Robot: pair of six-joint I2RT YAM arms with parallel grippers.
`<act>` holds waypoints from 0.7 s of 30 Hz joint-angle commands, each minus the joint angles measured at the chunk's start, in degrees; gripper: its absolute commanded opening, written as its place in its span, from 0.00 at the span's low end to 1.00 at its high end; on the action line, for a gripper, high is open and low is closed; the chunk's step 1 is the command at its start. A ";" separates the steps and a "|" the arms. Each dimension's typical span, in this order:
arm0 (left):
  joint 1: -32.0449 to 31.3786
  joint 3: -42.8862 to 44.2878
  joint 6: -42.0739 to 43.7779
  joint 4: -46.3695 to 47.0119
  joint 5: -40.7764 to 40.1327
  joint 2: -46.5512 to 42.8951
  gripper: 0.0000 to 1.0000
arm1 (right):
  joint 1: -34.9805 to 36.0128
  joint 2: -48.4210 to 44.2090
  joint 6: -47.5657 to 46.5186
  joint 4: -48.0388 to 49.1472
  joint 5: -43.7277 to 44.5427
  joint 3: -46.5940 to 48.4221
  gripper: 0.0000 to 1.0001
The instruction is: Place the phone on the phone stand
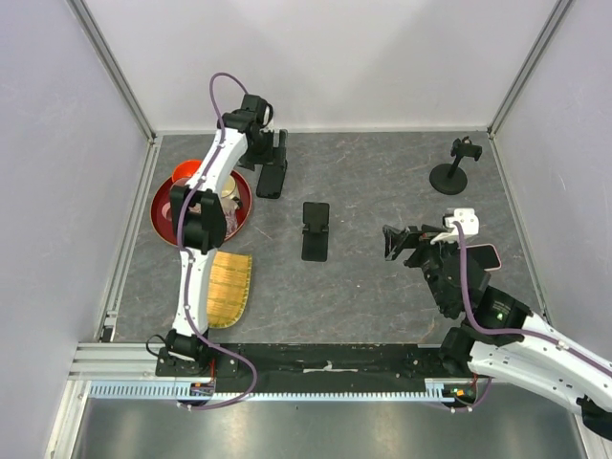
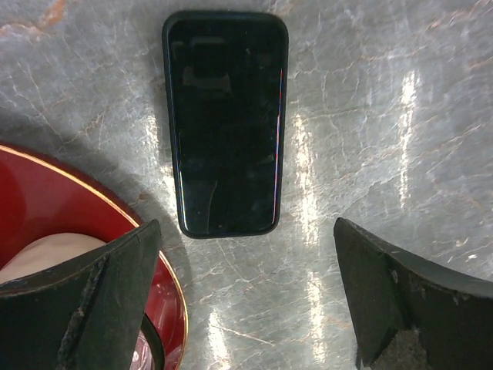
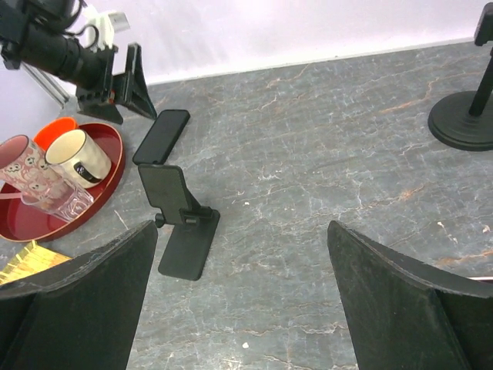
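The phone (image 1: pixel 271 180) is black and lies flat, screen up, on the grey table at the back left, beside a red tray. My left gripper (image 1: pixel 273 153) hovers just behind it, open and holding nothing. In the left wrist view the phone (image 2: pixel 225 123) lies ahead of the open left gripper (image 2: pixel 246 297), outside its fingers (image 2: pixel 92 301). The black folding phone stand (image 1: pixel 316 230) stands mid-table, apart from the phone. My right gripper (image 1: pixel 402 244) is open and empty to the right of the stand. The right wrist view shows the stand (image 3: pixel 179 223), the phone (image 3: pixel 162 136) and the open right gripper (image 3: pixel 243 301).
The red tray (image 1: pixel 163 225) holds cups and touches the area left of the phone; its rim (image 2: pixel 166 270) lies under my left finger. A yellow woven piece (image 1: pixel 229 287) lies in front of it. A round-based black holder (image 1: pixel 457 167) stands back right. A pink-edged flat object (image 1: pixel 484 254) lies by my right arm.
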 commanded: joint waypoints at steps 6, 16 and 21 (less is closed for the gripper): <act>-1.47 2.60 6.00 -5.14 -0.70 4.45 1.00 | 0.11 -3.37 -3.15 -1.35 0.71 -0.53 0.98; -2.09 2.42 5.56 -5.32 -7.47 7.26 1.00 | 0.11 -2.32 -1.92 -1.35 0.27 -1.06 0.98; -2.09 2.24 4.95 -5.32 -5.62 9.11 0.99 | 0.20 -0.74 -1.65 -0.65 -0.17 -0.71 0.98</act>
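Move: The phone's middle is roughly 3 cm ahead of the open left hand, level with it sideways and some 9 cm below. The phone stand is about 16 cm back and 14 cm to the right of that hand; the red tray's middle is 7 cm back and 20 cm to its left, both lower than the hand. From the right hand the phone is about 34 cm ahead, 31 cm to the left and 26 cm down. Downwards, about 7 cm, with a drift of some 2.5 cm back towards the base, the left hand sinks over the near half of the phone, slows and then hovers just above it. The wrist turns some 15 degrees so the fingers point more steeply down, wide open, one to each side of the phone's near end. ##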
